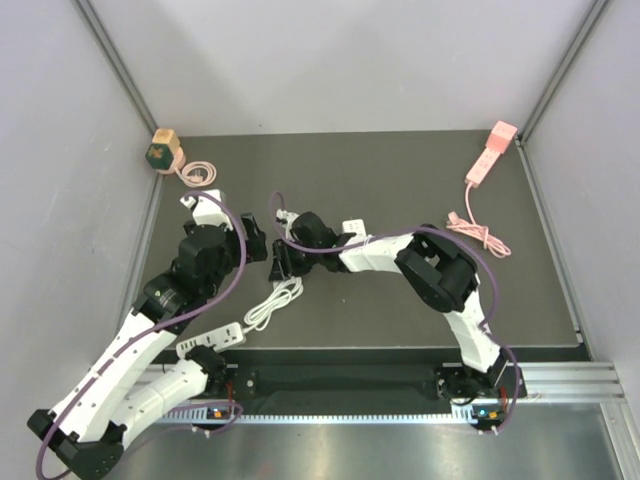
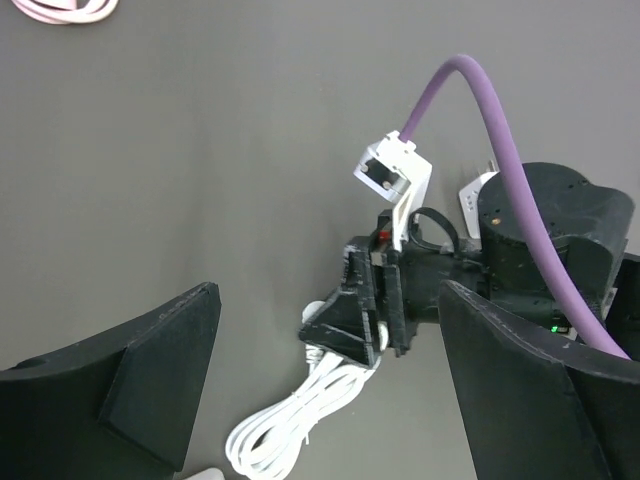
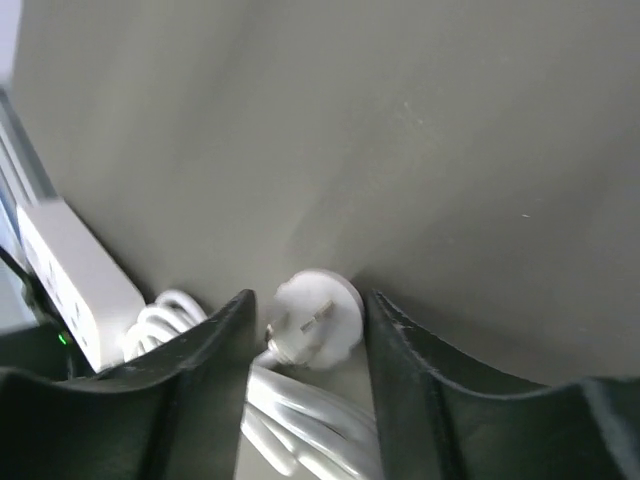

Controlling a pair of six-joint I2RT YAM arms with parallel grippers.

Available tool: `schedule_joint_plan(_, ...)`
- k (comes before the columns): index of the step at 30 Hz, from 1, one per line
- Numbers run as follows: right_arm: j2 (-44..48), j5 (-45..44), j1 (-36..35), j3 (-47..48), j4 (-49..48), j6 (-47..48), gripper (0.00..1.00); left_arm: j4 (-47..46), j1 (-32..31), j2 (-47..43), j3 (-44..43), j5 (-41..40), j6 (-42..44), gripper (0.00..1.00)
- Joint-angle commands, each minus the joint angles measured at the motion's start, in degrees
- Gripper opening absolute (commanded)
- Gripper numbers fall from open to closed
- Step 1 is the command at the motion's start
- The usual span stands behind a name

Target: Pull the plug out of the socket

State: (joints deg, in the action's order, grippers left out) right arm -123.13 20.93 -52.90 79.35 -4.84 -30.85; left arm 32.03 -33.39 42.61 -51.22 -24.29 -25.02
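Observation:
The white plug (image 3: 315, 318) lies on the dark mat with its metal prongs showing, apart from the white power strip socket (image 3: 70, 272). My right gripper (image 3: 308, 325) is opening around the plug, one finger on each side. The bundled white cable (image 1: 272, 305) runs from the plug toward the socket (image 1: 213, 336) at the mat's near edge. From above, the right gripper (image 1: 280, 262) hides the plug. My left gripper (image 2: 330, 390) hangs open just to the left, holding nothing. It looks down on the right gripper's fingers (image 2: 355, 320) and the cable (image 2: 290, 425).
A pink power strip (image 1: 491, 152) with a pink cable (image 1: 478, 232) lies at the back right. A wooden block with a green piece (image 1: 163, 150) and a pink cable coil (image 1: 198, 174) sit at the back left. Grey walls close in both sides.

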Motion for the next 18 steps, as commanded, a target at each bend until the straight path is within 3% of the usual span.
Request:
schedule_joint_plan(1, 0.25, -6.59, -1.76, 0.46, -2.09, -7.02, 0.50, 1.36, 0.25, -1.74, -1.51, 1.87, 0.58, 0.94)
schedule_joint_plan(9, 7.72, -12.57, -1.85, 1.69, 4.22, 2.80, 0.81, 4.88, 0.16, -3.67, -2.57, 3.72, -0.47, 0.93)
schedule_joint_plan(13, 13.60, -11.78, -2.11, 0.20, 8.00, 7.29, 0.85, 5.76, 0.25, -4.38, -4.67, 6.10, -2.84, 0.93)
schedule_joint_plan(18, 19.94, -13.45, -6.23, -9.02, 5.55, 6.15, 0.83, 9.61, 0.25, -4.47, -9.50, 7.77, -4.25, 0.92)
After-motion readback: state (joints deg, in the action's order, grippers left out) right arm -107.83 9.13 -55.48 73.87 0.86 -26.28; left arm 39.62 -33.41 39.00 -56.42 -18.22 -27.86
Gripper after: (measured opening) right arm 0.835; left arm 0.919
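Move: The right hand, low over the table, has the cord plug between its fingertips, about 1 cm below the hand point. The coiled cord lies some 6 cm back and 2 cm left of that hand; the power strip is about 16 cm back and 17 cm left. The pulled-off plug block stands roughly 13 cm ahead and 18 cm right. From the raised left hand the cord plug is about 9 cm right, level fore and aft, 23 cm below. The right fingers spread from about half open to wide and let go of the cord plug at the table, while the hand creeps about 1 cm forward and left; then it climbs some 7 cm off the coiled cord, drifting about 3 cm to the right, with the wrist turning roughly 10 degrees. High up on the other side, the empty left hand draws back about 3 cm, rising a couple of centimetres late on, its fingers still wide open. ##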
